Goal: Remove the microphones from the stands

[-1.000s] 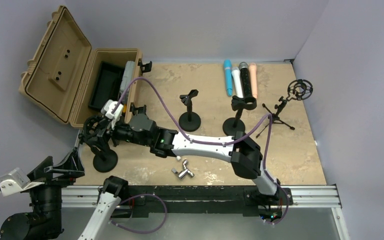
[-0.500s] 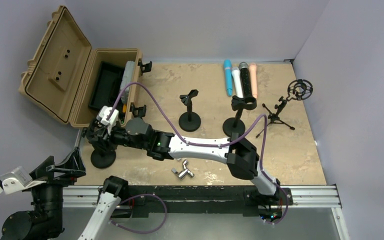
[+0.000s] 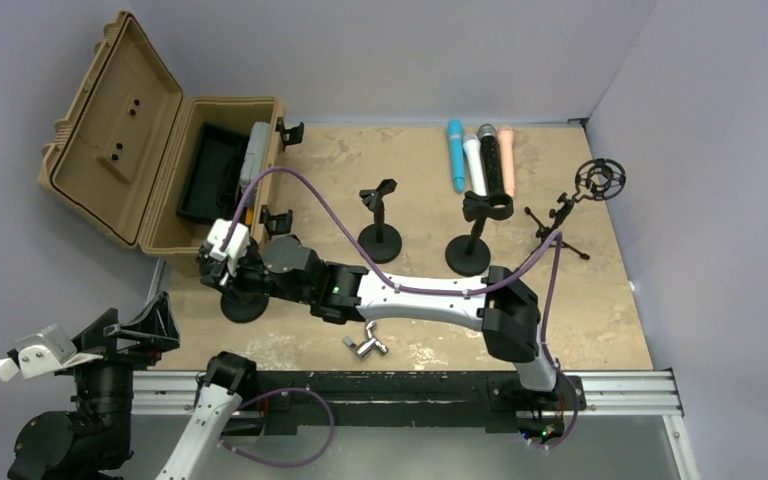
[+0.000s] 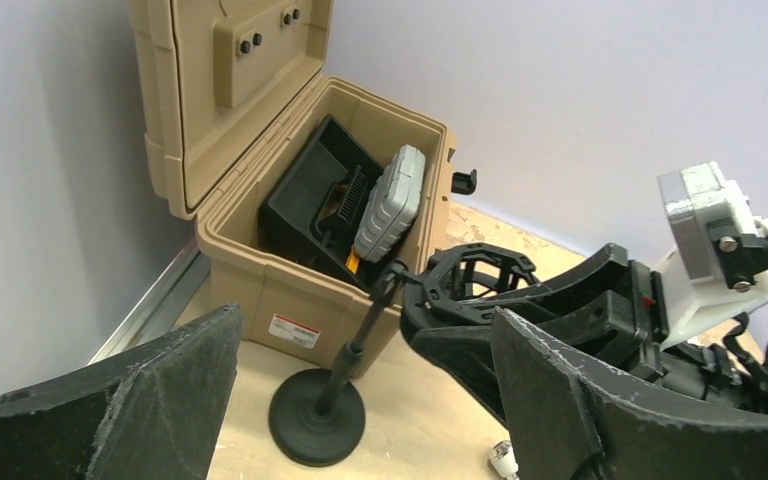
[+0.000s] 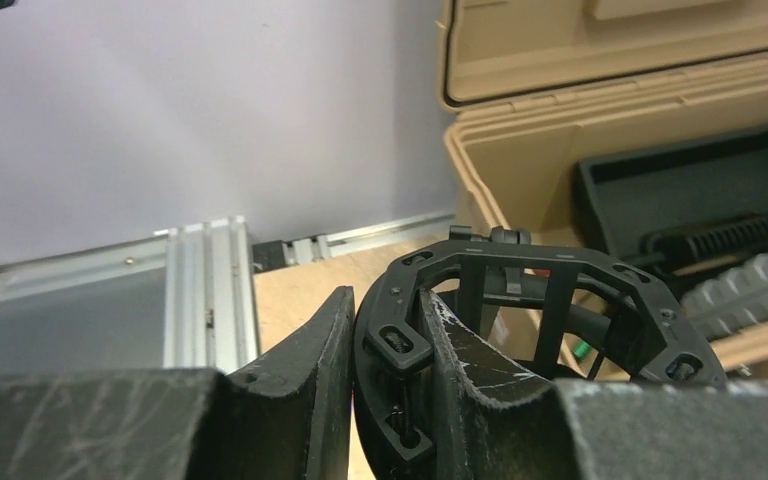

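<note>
My right gripper [image 3: 222, 262] reaches across to the table's left and is shut on the rim of a black shock-mount ring [image 5: 550, 290], [image 4: 475, 275]. The ring tops a short stand with a round base [image 3: 245, 305], [image 4: 317, 415], close to the tan case. No microphone shows in this ring. Several microphones lie at the back: blue [image 3: 456, 155], white [image 3: 473, 158], pink [image 3: 507, 160]. A black one with a grey head [image 3: 490, 160] lies above the clip of another stand [image 3: 472, 250]; whether the clip holds it I cannot tell. My left gripper [image 3: 150, 325], [image 4: 365, 315] is open and empty off the table's near left corner.
An open tan case [image 3: 160, 170] with a black tray and a grey box stands at the back left. An empty clip stand [image 3: 379, 235] is mid-table, and a tripod with a shock mount [image 3: 565, 225] at the right. A small metal adapter [image 3: 365, 342] lies near the front rail [image 3: 410, 390].
My right gripper has carried the shock-mount stand to the right and slightly farther back; its base slid from the left edge toward the case's front corner. The left arm shifted slightly.
</note>
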You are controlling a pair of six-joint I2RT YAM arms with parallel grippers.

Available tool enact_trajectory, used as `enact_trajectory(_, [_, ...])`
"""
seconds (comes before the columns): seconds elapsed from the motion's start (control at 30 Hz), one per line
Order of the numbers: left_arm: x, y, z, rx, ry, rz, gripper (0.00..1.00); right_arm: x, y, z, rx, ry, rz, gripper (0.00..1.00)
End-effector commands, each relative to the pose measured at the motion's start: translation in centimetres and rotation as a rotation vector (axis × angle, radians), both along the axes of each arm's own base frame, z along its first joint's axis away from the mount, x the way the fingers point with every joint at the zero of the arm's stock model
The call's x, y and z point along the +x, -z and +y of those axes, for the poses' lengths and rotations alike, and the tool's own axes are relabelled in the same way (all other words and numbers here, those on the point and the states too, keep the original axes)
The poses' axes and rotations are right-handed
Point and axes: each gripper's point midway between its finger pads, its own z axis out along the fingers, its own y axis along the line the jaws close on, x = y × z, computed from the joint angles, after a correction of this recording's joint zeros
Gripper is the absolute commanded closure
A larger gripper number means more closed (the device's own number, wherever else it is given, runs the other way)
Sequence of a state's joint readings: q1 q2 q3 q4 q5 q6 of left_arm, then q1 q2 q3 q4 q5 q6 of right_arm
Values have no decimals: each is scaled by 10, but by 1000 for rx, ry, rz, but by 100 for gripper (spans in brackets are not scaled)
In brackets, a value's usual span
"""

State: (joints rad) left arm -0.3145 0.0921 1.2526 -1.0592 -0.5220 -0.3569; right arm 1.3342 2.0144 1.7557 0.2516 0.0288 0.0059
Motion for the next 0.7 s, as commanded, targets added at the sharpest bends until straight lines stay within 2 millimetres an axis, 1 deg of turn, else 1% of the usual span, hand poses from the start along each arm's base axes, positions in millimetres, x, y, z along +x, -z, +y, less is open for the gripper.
enact_trajectory(0.0, [10,-1,-8,0,24,16,10,28,-49,-34,47,159,-118,99])
enact_trajectory(0.13, [14,2,-11,5,37,32,9,39,-41,-56,5,246,-136,99])
enact_trajectory(0.17, [16,3,-13,6,43,39,9,41,-43,-64,5,265,-140,99])
enact_trajectory(0.23, [21,7,-18,10,64,59,9,46,-38,-76,-10,297,-140,98])
enact_trajectory(0.3, [29,12,-29,17,110,89,9,48,-36,-87,-16,316,-137,98])
enact_trajectory(0.33, [33,15,-35,19,134,110,9,49,-30,-93,-27,322,-134,98])
enact_trajectory(0.4, [40,21,-44,16,170,153,9,51,-27,-103,-29,337,-129,97])
enact_trajectory(0.5, [51,28,-57,11,219,197,8,51,-22,-112,-33,349,-113,95])
enact_trajectory(0.57, [59,32,-66,-1,250,216,7,45,-20,-112,-25,318,-102,91])
enact_trajectory(0.63, [67,36,-77,-20,292,245,6,42,-17,-111,-22,292,-92,81])
enact_trajectory(0.67, [71,38,-84,-32,317,264,6,40,-16,-110,-23,283,-85,74])
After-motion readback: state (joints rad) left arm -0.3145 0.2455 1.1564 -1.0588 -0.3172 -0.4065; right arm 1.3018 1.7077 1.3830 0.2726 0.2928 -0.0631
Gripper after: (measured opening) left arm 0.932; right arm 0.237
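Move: The right hand already grips the ring mount atop a stand; the middle stand is roughly 26 cm to its right and 12 cm ahead, middle 10 cm lower. The white tap lies about 21 cm right and 1 cm ahead, the metal tap 23 cm right and 7 cm back, both some 18 cm below. From the empty left hand, the middle stand is around 24 cm ahead, 28 cm right and 20 cm lower. Right hand keeps its grip, swinging the stand about 10 cm right and slightly forward; open left hand advances rightward, dipping. ##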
